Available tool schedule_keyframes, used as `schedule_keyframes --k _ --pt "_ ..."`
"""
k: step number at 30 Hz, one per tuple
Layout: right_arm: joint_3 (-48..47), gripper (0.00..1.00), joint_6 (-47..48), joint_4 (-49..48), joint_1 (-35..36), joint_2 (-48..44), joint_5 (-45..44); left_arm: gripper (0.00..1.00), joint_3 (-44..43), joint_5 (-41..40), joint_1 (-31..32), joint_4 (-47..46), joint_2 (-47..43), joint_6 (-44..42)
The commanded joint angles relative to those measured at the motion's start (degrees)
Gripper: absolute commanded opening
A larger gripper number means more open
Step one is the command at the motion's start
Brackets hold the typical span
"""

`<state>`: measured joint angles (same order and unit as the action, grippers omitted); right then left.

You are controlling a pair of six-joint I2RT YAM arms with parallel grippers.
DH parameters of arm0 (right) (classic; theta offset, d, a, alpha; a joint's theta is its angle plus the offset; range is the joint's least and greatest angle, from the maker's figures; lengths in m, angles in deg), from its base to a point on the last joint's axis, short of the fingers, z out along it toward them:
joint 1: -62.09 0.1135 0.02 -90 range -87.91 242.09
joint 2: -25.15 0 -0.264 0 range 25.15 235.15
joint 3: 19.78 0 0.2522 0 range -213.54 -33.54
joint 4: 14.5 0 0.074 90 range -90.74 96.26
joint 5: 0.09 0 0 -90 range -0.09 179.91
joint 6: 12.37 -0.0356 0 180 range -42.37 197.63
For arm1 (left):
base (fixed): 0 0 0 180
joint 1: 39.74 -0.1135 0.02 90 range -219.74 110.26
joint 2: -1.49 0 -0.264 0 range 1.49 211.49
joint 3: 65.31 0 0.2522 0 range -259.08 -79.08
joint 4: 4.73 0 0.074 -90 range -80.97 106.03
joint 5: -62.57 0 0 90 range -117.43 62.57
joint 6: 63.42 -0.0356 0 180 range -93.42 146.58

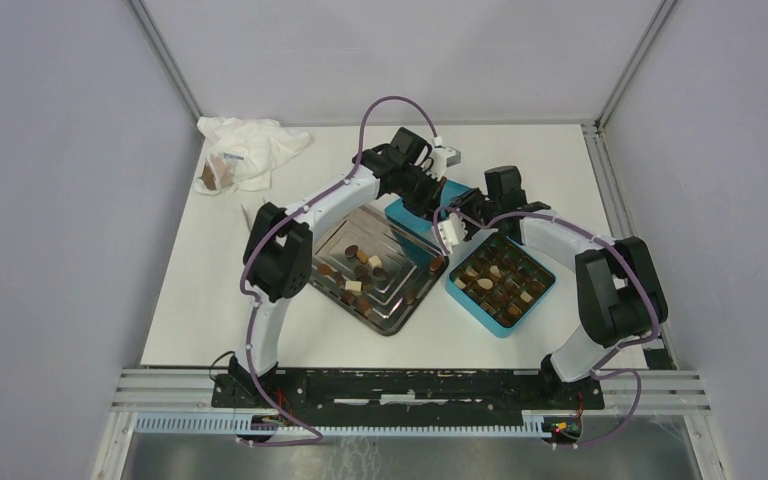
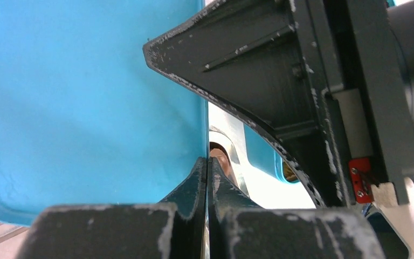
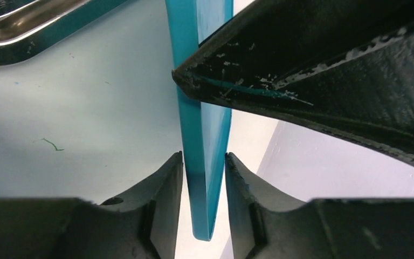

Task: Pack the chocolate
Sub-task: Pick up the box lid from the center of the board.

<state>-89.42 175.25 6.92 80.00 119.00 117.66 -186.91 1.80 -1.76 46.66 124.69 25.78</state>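
Note:
Several small chocolate pieces (image 1: 360,272), dark, light brown and cream, lie on the steel tray (image 1: 400,320). More sit in the teal box (image 1: 501,280) with brown dividers. A teal lid (image 1: 407,214) is held tilted above the table behind tray and box. My left gripper (image 1: 428,195) is shut on the lid's thin edge (image 2: 86,97), fingertips pressed together (image 2: 208,162). My right gripper (image 3: 204,159) straddles the lid's lower edge (image 3: 205,135); its jaws are partly apart, with a sliver of gap on one side. One brown piece (image 2: 222,157) shows just past the left fingertips.
A crumpled white plastic bag (image 1: 250,150) with a brown lump lies at the back left. The tray's rim (image 3: 32,27) shows in the right wrist view's upper left corner. The two grippers stand close together over the lid, and the box lies right of the tray.

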Motion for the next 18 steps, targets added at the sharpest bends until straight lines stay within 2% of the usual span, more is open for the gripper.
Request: schedule_keyframes --k 1,11,15,18 --pt "1.07 0.37 -1.27 -4.07 0.3 0.23 -0.94 0.02 0.47 2.54 0.12 -1.12 -5.11 -3.59" --pt "3.29 0.12 -4.89 -7.21 0.37 -2.66 0.73 0.03 3.47 2.13 -0.04 -2.71 -8.63 -2.39" --pt "4.08 0.05 -9.36 -7.24 0.28 -5.23 0.71 0.33 7.02 -0.44 -0.1 -7.97 -13.22 2.92" --pt "5.13 0.02 -13.06 -9.02 0.18 -8.05 1.47 0.51 11.6 -3.89 -0.07 -13.46 -19.37 5.95"
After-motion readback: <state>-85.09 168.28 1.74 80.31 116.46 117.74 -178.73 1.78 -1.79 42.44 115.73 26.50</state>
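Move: The blue box lid has its edge facing the chocolate box raised. The left hand pinches that edge; the right hand's half-open fingers straddle it near the far right corner. The lid's middle lies about 8 cm left of the right hand, level fore and aft and some 3 cm lower; from the left hand it is roughly 3 cm ahead and 2 cm left, 4 cm down. The chocolate box sits 17 cm back and 6 cm right of the right hand, the tray 13 cm back and 21 cm left, both about 7 cm below. The lid's raised edge is taken over by the right hand, which all but stays in place and shuts its fingers from both sides until they pinch the rim, easing back about 1 cm at the end. The left hand, still shut at first, rises some 3 cm, drawing slightly back and left, then opens and comes free of the edge. ##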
